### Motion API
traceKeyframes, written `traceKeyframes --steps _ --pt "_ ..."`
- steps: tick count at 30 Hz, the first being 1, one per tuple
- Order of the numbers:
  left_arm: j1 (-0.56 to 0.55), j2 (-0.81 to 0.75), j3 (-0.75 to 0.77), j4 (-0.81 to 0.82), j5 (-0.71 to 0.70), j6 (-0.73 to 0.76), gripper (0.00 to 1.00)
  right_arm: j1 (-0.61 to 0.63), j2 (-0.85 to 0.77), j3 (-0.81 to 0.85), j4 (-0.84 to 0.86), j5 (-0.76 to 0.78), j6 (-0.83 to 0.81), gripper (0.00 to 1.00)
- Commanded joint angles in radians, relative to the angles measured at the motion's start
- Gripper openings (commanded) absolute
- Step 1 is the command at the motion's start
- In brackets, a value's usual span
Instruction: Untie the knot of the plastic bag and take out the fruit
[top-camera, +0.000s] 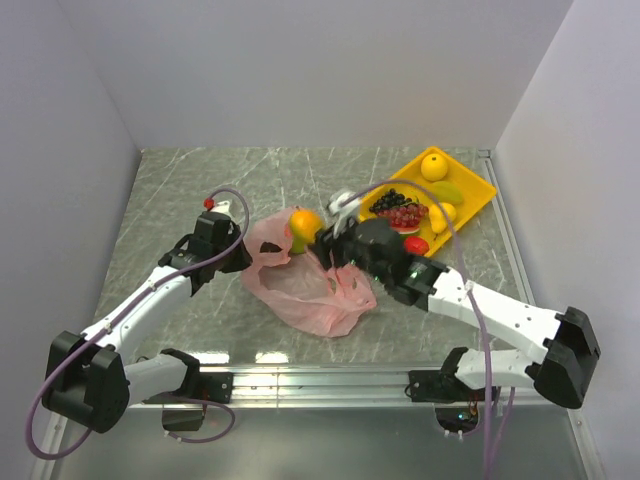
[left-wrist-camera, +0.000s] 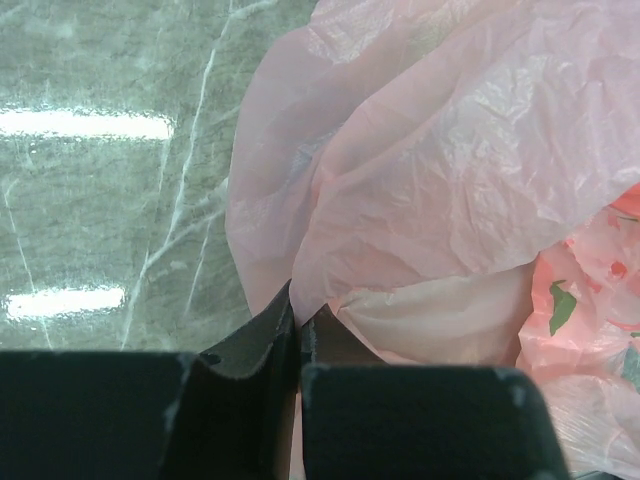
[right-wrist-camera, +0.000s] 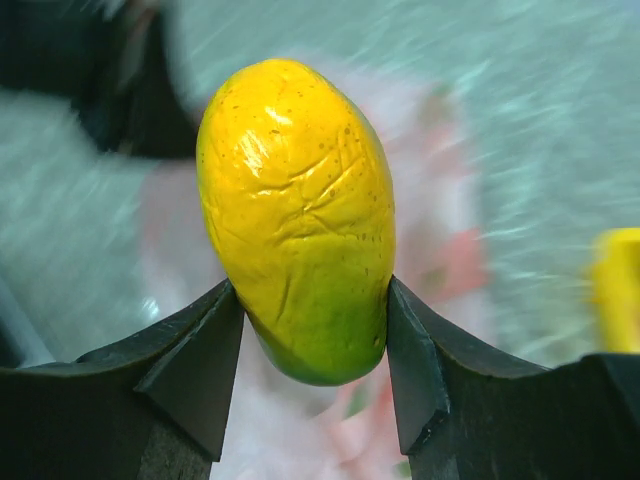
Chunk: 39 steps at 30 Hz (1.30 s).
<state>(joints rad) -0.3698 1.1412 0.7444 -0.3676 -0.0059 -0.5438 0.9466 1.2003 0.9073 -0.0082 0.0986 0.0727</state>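
Observation:
The pink plastic bag (top-camera: 312, 290) lies crumpled in the middle of the table, and no knot shows on it. My left gripper (top-camera: 246, 257) is shut on the bag's left edge; in the left wrist view its jaws (left-wrist-camera: 297, 322) pinch a fold of the pink plastic bag (left-wrist-camera: 440, 150). My right gripper (top-camera: 320, 240) is shut on a yellow-and-green mango (top-camera: 303, 227), one of the fruit, just above the bag's far edge. In the right wrist view the mango (right-wrist-camera: 295, 200) stands upright, its green end clamped between the fingers (right-wrist-camera: 205, 350) of the right gripper (right-wrist-camera: 310, 305).
A yellow tray (top-camera: 482, 192) stands at the back right, holding a round orange citrus (top-camera: 434, 166), a green mango-like fruit (top-camera: 447, 190), a yellow pear (top-camera: 443, 213) and grape bunches (top-camera: 397, 208). The tray's edge (right-wrist-camera: 615, 290) shows blurred at the right of the right wrist view.

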Motion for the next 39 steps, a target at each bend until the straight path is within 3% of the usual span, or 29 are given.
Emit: traceKeyframes --steps 1,2,5,9,13,19,22,25,26,29,32,39 --pt "0.003 -0.034 0.009 0.013 -0.003 -0.002 0.08 -0.145 -0.019 0.090 -0.030 0.193 0.001 0.00" --pt "0.003 -0.034 0.007 0.013 -0.003 -0.002 0.08 -0.249 -0.010 0.102 -0.044 0.208 0.016 0.00" --pt "0.003 -0.040 0.009 0.015 0.017 -0.001 0.08 -0.389 0.028 0.137 -0.087 0.300 0.071 0.00" --pt "0.003 -0.041 0.013 0.010 0.021 0.005 0.09 -0.642 0.119 0.192 -0.122 0.294 0.144 0.00" --pt "0.005 -0.047 0.009 0.013 0.023 0.007 0.09 -0.774 0.251 0.274 -0.153 0.233 0.206 0.00" --pt "0.006 -0.041 0.010 0.012 0.024 0.010 0.09 -0.851 0.504 0.467 -0.194 0.187 0.329 0.01" --pt "0.005 -0.037 0.012 0.010 0.023 0.010 0.08 -0.852 0.616 0.571 -0.214 0.197 0.370 0.13" --pt "0.005 -0.035 0.012 0.007 0.017 0.012 0.08 -0.852 0.711 0.657 -0.248 0.220 0.407 0.38" --pt "0.006 -0.037 0.013 0.009 0.015 0.013 0.08 -0.853 0.746 0.685 -0.254 0.223 0.412 0.53" --pt "0.005 -0.032 0.013 0.009 0.017 0.013 0.08 -0.850 0.775 0.693 -0.263 0.231 0.426 0.77" --pt "0.006 -0.031 0.015 0.009 0.018 0.015 0.08 -0.852 0.750 0.647 -0.250 0.219 0.423 0.86" --pt "0.011 -0.043 0.018 0.018 0.023 0.024 0.06 -0.813 0.553 0.470 -0.177 0.138 0.354 0.89"
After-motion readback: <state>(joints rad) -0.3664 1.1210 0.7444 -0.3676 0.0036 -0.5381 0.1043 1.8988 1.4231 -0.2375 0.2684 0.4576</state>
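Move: The right hand holds the mango in the air. The open spot for it in the yellow tray lies about 29 cm ahead, 29 cm to the right and some 18 cm below. The black grapes stand about 5 cm nearer than that spot and 7 cm left of it; the orange is 5 cm beyond it and 7 cm right, the star fruit 2 cm nearer and 10 cm right. From the left hand the spot is some 25 cm ahead, 45 cm right and a little lower. The right fingers keep hold of the mango and then open to let go of it over the tray, beyond the black grapes. The hand swings fast, about 30 cm right and as far forward, rising slightly before it sinks, while turning some 65 degrees clockwise and tipping down; once open, it draws back about 3 cm. The left fingers still pinch the bag's edge and stay put. ##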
